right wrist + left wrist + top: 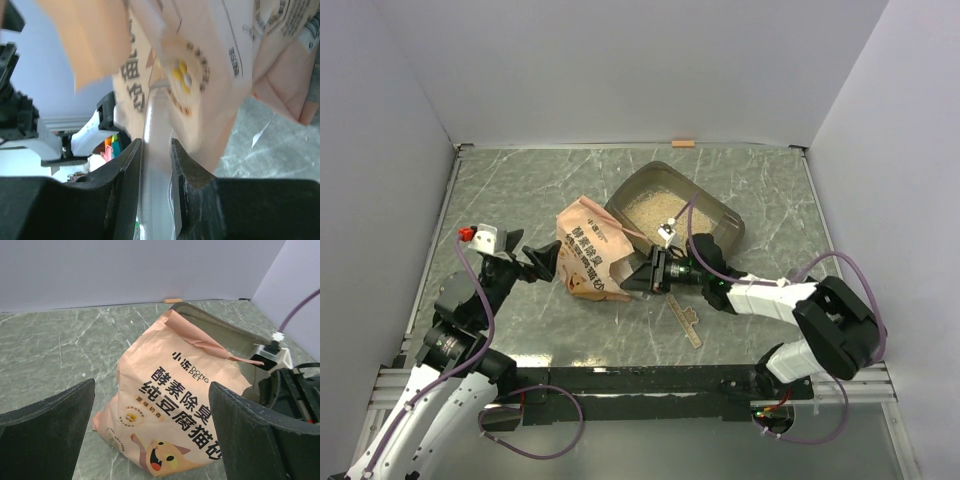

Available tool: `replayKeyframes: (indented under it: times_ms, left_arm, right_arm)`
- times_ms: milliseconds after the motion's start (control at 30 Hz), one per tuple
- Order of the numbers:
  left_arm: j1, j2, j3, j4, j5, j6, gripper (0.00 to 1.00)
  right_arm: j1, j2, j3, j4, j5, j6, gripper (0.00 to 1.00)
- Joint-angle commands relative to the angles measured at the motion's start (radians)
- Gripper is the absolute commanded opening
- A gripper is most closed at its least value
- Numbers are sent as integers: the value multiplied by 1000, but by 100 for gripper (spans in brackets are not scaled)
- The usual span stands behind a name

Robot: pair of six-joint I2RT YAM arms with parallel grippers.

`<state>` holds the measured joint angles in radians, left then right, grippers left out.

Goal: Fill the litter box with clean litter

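The litter box (pixel 720 215) sits at centre back, tilted on the table, with pale beige clean litter (pixel 653 208) spread over its floor. The crinkled orange bag (pixel 588 250) leans against its near-left rim (pixel 220 329), printed face toward my left gripper. My left gripper (pixel 542 262) stands open just left of the bag (pixel 175 390), which shows between its wide-apart fingers (pixel 45 435). My right gripper (pixel 645 273) is shut on the handle of a clear scoop; in the right wrist view the clear handle is pinched between the jaws of this gripper (pixel 156 146).
A small tan strip (pixel 686 320) lies on the marble table (pixel 500 190) near the right arm. A little orange piece (pixel 682 143) lies at the back wall. White walls close in the table at the left, right and back.
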<state>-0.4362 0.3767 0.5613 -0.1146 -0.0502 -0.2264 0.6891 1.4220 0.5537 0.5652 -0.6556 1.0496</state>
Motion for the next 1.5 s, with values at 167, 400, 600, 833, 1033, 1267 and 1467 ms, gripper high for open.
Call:
replayKeyframes:
  times_ms: [167,400,600,833,1033,1267,1467]
  left_arm:
    - [-3,10,20,44,24,7,99]
    - [-4,11,17,53,39,10,99]
    - [-4,14,15,55,41,12,99]
    - [-4,8,11,59,38,13,99]
    - [-6,7,12,59,33,15,99]
    - [-6,4,12,58,24,15,99]
    - [-6,-2,14,55,23,12,99]
  right_arm:
    - [0,-176,-153,246,30,72,0]
    - [-10,-288,-274,306,94,159,0]
    - [-17,-440,-339,251,148,200,0]
    - [-30,-633,-408,119,214,228,0]
    - [-34,-791,-429,-37,246,245,0]
    - [-36,-943,-426,-293,248,257,0]
    - [-37,-1161,-351,-606,353,221,0]
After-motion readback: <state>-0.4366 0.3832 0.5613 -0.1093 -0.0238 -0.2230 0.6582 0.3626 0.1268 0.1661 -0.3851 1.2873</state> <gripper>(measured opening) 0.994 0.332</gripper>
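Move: The paper litter bag leans about 9 cm to the left of my right hand and 5 cm ahead, its middle near hand height; the clear scoop I grip reaches into its mouth. The litter box sits some 15 cm ahead and 9 cm right, about 8 cm lower, and the bag clip lies roughly 8 cm back and 12 cm right on the table, 13 cm below. From my left hand, the bag is about 4 cm ahead, 11 cm right and 14 cm lower. I draw the scoop out through the bag's mouth with my right hand, going some 10 cm to my right and about 6 cm back, keeping my grip on the handle. I rise roughly 4 cm on the way and sink slightly near the end, while the wrist swings about 20 degrees clockwise and tips the scoop end up, easing off a little at the last. ##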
